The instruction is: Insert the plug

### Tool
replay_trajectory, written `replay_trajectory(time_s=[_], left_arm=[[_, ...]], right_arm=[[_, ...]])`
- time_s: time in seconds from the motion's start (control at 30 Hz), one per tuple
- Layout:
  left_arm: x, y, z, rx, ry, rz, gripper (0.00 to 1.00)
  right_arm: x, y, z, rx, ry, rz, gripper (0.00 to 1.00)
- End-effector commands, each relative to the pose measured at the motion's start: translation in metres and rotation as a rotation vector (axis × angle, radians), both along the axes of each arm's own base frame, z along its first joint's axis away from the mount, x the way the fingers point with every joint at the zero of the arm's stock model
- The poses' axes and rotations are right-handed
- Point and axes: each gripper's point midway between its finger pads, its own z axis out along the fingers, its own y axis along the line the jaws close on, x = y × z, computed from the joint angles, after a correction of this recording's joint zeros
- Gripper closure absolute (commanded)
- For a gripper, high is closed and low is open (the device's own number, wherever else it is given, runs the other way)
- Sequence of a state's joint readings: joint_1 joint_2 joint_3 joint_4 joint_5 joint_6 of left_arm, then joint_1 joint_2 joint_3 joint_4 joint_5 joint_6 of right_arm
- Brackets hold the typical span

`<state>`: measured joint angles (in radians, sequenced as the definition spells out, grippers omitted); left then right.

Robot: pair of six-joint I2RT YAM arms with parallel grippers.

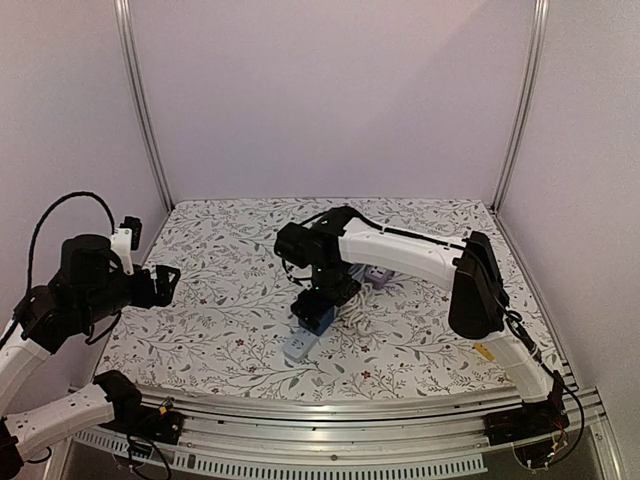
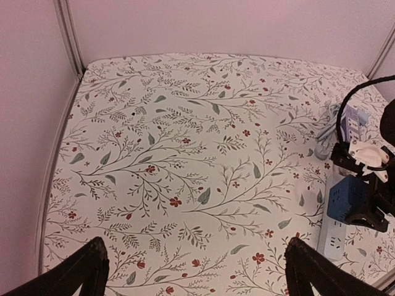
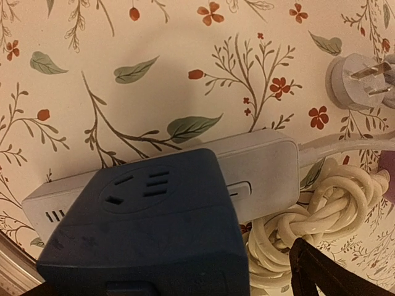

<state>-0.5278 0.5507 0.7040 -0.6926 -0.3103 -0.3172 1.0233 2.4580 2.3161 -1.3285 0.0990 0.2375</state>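
Observation:
A blue cube plug adapter (image 3: 154,228) sits on top of a white power strip (image 3: 259,166), over its middle; how deep it is seated is hidden. My right gripper (image 3: 166,271) is open above the cube, with one finger (image 3: 315,271) clear of the cube's right side and the other barely in view. In the top view the right gripper (image 1: 325,295) hangs over the cube (image 1: 318,314) and strip (image 1: 298,346) at the table's middle. My left gripper (image 2: 196,246) is open and empty over the floral cloth, at the left in the top view (image 1: 168,278).
The strip's coiled white cord (image 3: 321,203) and its own white pronged plug (image 3: 355,80) lie on the cloth right of the strip. A second, purple-tinted strip (image 2: 350,121) lies behind. Metal frame posts and walls close in the table (image 1: 230,330).

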Motion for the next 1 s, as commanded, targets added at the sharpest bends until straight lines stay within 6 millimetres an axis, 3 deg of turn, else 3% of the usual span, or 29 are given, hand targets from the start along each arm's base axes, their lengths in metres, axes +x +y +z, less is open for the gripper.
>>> replay_trajectory(time_s=[0.0, 0.3, 0.6, 0.77, 0.97], left_arm=[[0.002, -0.001, -0.004, 0.006, 0.006, -0.007, 0.01], [0.002, -0.002, -0.004, 0.004, 0.007, -0.011, 0.00], [0.002, -0.002, -0.004, 0.001, 0.008, -0.016, 0.01], [0.002, -0.002, -0.005, 0.002, 0.010, -0.014, 0.00], [0.002, 0.000, -0.004, 0.006, 0.005, -0.001, 0.00]], right_arm=[[-0.014, -0.048, 0.024, -0.152, 0.058, -0.058, 0.01], [-0.021, -0.033, 0.054, -0.019, 0.076, -0.058, 0.01], [-0.011, -0.028, 0.092, 0.079, -0.014, -0.072, 0.01], [-0.001, -0.037, 0.110, 0.074, -0.095, -0.069, 0.01], [0.010, -0.063, 0.119, 0.032, -0.156, -0.098, 0.01]])
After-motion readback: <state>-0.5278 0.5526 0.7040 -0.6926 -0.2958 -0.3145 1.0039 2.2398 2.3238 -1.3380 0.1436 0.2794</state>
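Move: The blue plug stands on the white power strip right beside the right hand's point, about 2 cm to its left and 1 cm back, its middle some 1 cm lower. The strip lies beneath the plug, its middle roughly 3 cm left, 1 cm back and 5 cm down from this hand. The coiled cord is about 5 cm right and 3 cm ahead; the purple strip, 12 cm right and 14 cm ahead. From the left hand the plug lies about 27 cm right, 4 cm ahead and 18 cm below. Its fingers already wide open at the blue plug, the right hand draws them clear and rises almost straight up, slowly at first and then faster, about 11 cm in all. The fingers stay open while the wrist tilts by some 10 degrees, tips swinging left and forward; near the end the hand also eases slightly forward and right. ##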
